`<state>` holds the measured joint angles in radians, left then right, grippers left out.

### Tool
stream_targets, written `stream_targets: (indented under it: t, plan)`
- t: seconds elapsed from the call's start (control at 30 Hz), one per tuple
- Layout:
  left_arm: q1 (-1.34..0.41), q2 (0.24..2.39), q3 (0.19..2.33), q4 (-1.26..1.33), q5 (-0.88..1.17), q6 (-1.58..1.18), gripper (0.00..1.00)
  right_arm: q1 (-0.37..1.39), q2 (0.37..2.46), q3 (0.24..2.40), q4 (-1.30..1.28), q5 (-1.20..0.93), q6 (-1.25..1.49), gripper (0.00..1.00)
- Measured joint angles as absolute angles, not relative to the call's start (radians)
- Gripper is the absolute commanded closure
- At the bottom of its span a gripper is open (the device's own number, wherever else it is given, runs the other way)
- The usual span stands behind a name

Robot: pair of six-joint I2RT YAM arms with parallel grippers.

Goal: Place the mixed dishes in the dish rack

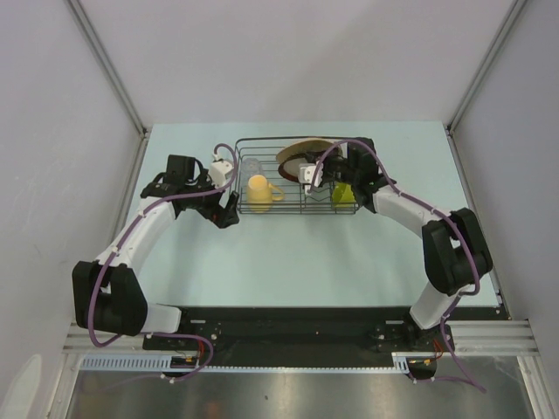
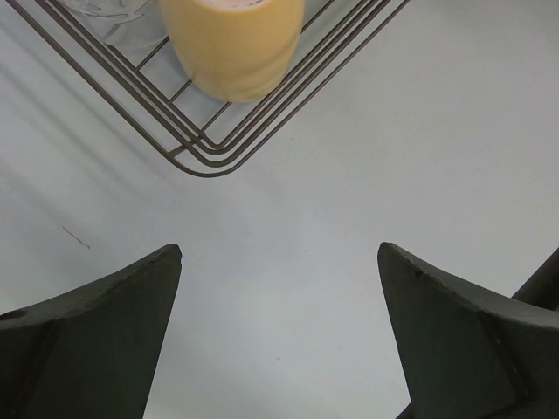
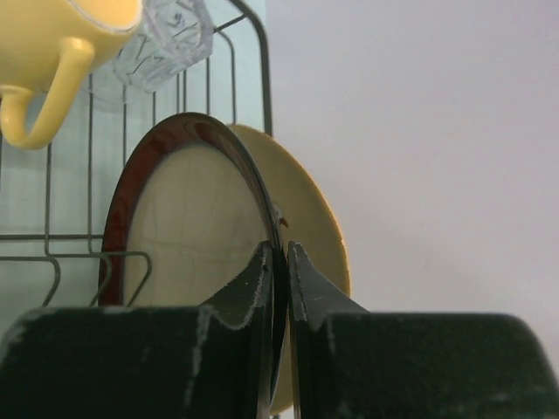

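The dish rack (image 1: pixel 301 209) is a black wire basket at the table's middle back. Inside it stand a yellow mug (image 1: pixel 259 192), a clear glass (image 1: pixel 251 166) and a lime-green bowl (image 1: pixel 342 194). Two plates (image 1: pixel 301 154) stand on edge at the rack's back. My right gripper (image 3: pixel 279 253) is shut on the rim of the dark-rimmed plate (image 3: pixel 196 227), and the other plate (image 3: pixel 314 218) leans just behind it. My left gripper (image 2: pixel 279 253) is open over bare table, just outside the rack's corner (image 2: pixel 201 157) near the mug (image 2: pixel 231 44).
White walls close in the table on the left, back and right. The left arm (image 1: pixel 148 223) curves along the rack's left side, and the right arm (image 1: pixel 410 209) reaches into the rack from the right.
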<state>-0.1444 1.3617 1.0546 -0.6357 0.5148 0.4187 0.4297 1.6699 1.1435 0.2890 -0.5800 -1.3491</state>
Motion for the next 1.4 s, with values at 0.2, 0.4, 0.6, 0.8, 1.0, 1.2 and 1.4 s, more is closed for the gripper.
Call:
stream_targets:
  t: [0.2, 0.4, 0.6, 0.8, 1.0, 1.2, 1.4]
  plan:
    - [-0.144, 1.362, 1.050, -0.633, 0.508, 0.419, 0.00, 0.428, 1.705, 1.127, 0.372, -0.555, -1.277, 1.00]
    - [-0.143, 1.362, 1.048, -0.630, 0.508, 0.419, 0.00, 0.434, 1.702, 1.091, 0.446, -0.522, -1.222, 0.85]
    - [-0.143, 1.360, 1.048, -0.631, 0.508, 0.419, 0.00, 0.451, 1.671, 1.016, 0.535, -0.447, -1.149, 0.57]
    - [-0.143, 1.341, 1.048, -0.635, 0.508, 0.418, 0.00, 0.461, 1.598, 0.995, 0.562, -0.361, -1.071, 0.00]
    - [-0.143, 1.299, 1.051, -0.641, 0.508, 0.417, 0.00, 0.486, 1.494, 1.001, 0.541, -0.237, -0.976, 0.00]
    - [-0.143, 1.279, 1.068, -0.650, 0.503, 0.400, 0.00, 0.509, 1.418, 1.144, 0.353, -0.015, -0.654, 0.00]
    - [-0.143, 1.261, 1.110, -0.674, 0.496, 0.375, 0.00, 0.521, 1.347, 1.265, 0.099, 0.139, -0.350, 0.00]
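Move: Under the right hand, which still pinches the red-rimmed plate by its upper rim, the rack slot lies some 9 cm below, straight down. The beige plate stands about 4 cm farther out and 7 cm below the hand; the yellow mug is roughly 13 cm left and 2 cm back, the green bowl about 10 cm right and 3 cm back, both some 13 cm below. From the left hand the slot is about 12 cm ahead, 21 cm right, near its height. Easing the red-rimmed plate about 1 cm forward and down into its slot, the right hand pauses, opens its fingers wide and lets go of the rim. It then climbs nearly 15 cm, drawing about 8 cm to the right and a little back, away from the plate, while the wrist rolls and swings clockwise some 40 degrees. Late on, the open, empty left hand rises about 5 cm. ##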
